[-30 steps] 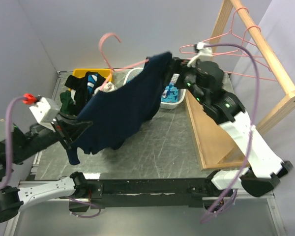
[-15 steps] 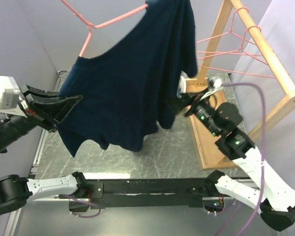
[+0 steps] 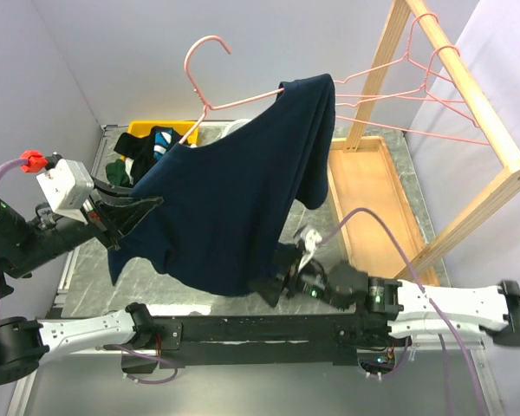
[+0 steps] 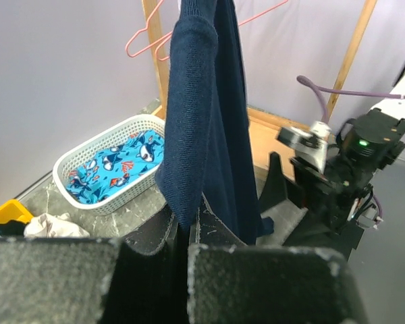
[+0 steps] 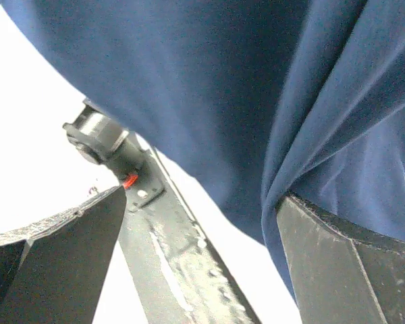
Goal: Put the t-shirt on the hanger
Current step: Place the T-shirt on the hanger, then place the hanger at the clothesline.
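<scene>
The navy t-shirt (image 3: 234, 199) hangs in the air, draped over the pink hanger (image 3: 210, 52), whose hook sticks up above the collar. The hanger's lower wire is hidden inside the cloth. My left gripper (image 3: 143, 211) is at the shirt's left edge, shut on a fold of the t-shirt (image 4: 196, 121); in the left wrist view the left gripper (image 4: 187, 226) pinches that fold. My right gripper (image 3: 273, 282) is low near the table's front edge, under the hem. It is open in the right wrist view (image 5: 201, 196), with the t-shirt (image 5: 209, 81) hanging above and brushing one finger (image 5: 337, 263).
A wooden rack (image 3: 468, 95) with several more pink hangers (image 3: 399, 95) stands at the right, over a wooden base tray (image 3: 373, 199). At the back left are a white basket of whale-print fabric (image 4: 111, 165) and a yellow bin (image 3: 143, 130) holding a clothes heap.
The shirt and hanger have come down from their higher position. The right arm has dropped from beside the shirt to low at the table's front, under the hem. The left gripper stays shut on the cloth.
</scene>
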### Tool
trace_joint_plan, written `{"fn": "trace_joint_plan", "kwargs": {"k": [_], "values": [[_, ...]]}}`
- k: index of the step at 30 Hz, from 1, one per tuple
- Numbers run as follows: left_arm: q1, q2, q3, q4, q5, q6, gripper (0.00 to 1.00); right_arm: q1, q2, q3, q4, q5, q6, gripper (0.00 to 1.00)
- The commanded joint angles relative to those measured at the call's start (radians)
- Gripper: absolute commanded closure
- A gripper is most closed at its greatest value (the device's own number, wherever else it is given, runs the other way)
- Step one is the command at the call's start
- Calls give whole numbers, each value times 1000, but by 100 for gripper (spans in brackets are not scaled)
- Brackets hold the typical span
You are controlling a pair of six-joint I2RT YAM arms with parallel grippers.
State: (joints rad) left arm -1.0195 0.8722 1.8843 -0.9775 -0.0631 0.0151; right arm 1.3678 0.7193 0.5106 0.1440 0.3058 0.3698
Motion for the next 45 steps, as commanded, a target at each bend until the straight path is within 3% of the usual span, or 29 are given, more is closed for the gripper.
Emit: {"fn": "trace_joint_plan", "kwargs": {"k": [1, 2, 3, 5, 8, 13, 19, 22, 29, 35, 38, 44, 45], "values": [[-1, -10, -8, 175, 31, 17, 99, 189, 54, -4, 158, 356, -28, 2], [-1, -3, -2, 174, 32, 19, 99, 201, 89, 3, 134, 559, -22, 2], [-1, -1, -1, 175, 31, 16, 99, 203, 107, 50, -2, 640, 6, 1], [-1, -15, -11, 192, 20, 11, 99, 195, 109, 80, -90, 792, 124, 0], [-1, -39, -36, 212, 22, 8, 99, 185, 51, 46, -41, 725, 72, 0], [-1, -35, -19, 197, -18, 5, 99, 143, 43, 22, -136, 664, 181, 0], [-1, -65, -63, 227, -63, 0, 99, -5, 32, -127, -69, 381, 274, 0], [-1, -76, -106, 243, -93, -7, 99, -10, 66, -178, 15, 299, 254, 0], [-1, -79, -252, 312, -87, -49, 99, 50, 417, -101, 106, 294, 247, 0], [-1, -58, -280, 335, -70, -50, 99, 66, 644, 12, 197, 271, 227, 0], [-1, -44, -297, 349, -55, -52, 99, 74, 760, 96, 171, 285, 230, 0], [-1, -19, -283, 338, -32, -52, 99, 71, 945, 235, -44, 368, 348, 0], [-1, -18, -280, 327, -29, -52, 99, 60, 959, 244, -104, 374, 395, 9]]}}
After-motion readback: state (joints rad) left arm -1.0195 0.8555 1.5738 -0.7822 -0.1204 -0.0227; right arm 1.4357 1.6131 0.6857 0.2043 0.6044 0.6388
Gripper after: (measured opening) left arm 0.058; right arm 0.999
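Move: Below the open right hand the T-shirt's loose hem hangs some 12 cm down and about 8 cm to its left, roughly level with it fore and aft. The neck of the pink hanger in the shirt is 14 cm ahead, 8 cm left and some 27 cm above that hand; the wooden tray's middle lies about 25 cm ahead, 32 cm right and 22 cm below. From the left hand the hem is about 7 cm right and 40 cm below, neither ahead nor back, and the hanger neck 14 cm ahead and 8 cm right, about level. Backing off to its right and forward by about 6 cm while turning clockwise, the right hand then sinks nearly 20 cm towards the low end of the shirt and slides back left under it, fingers tipping down some 30 degrees and staying wide open. The left hand keeps its pinch on the shirt, holds nearly still, then lowers it about 6 cm, easing forward and right. ##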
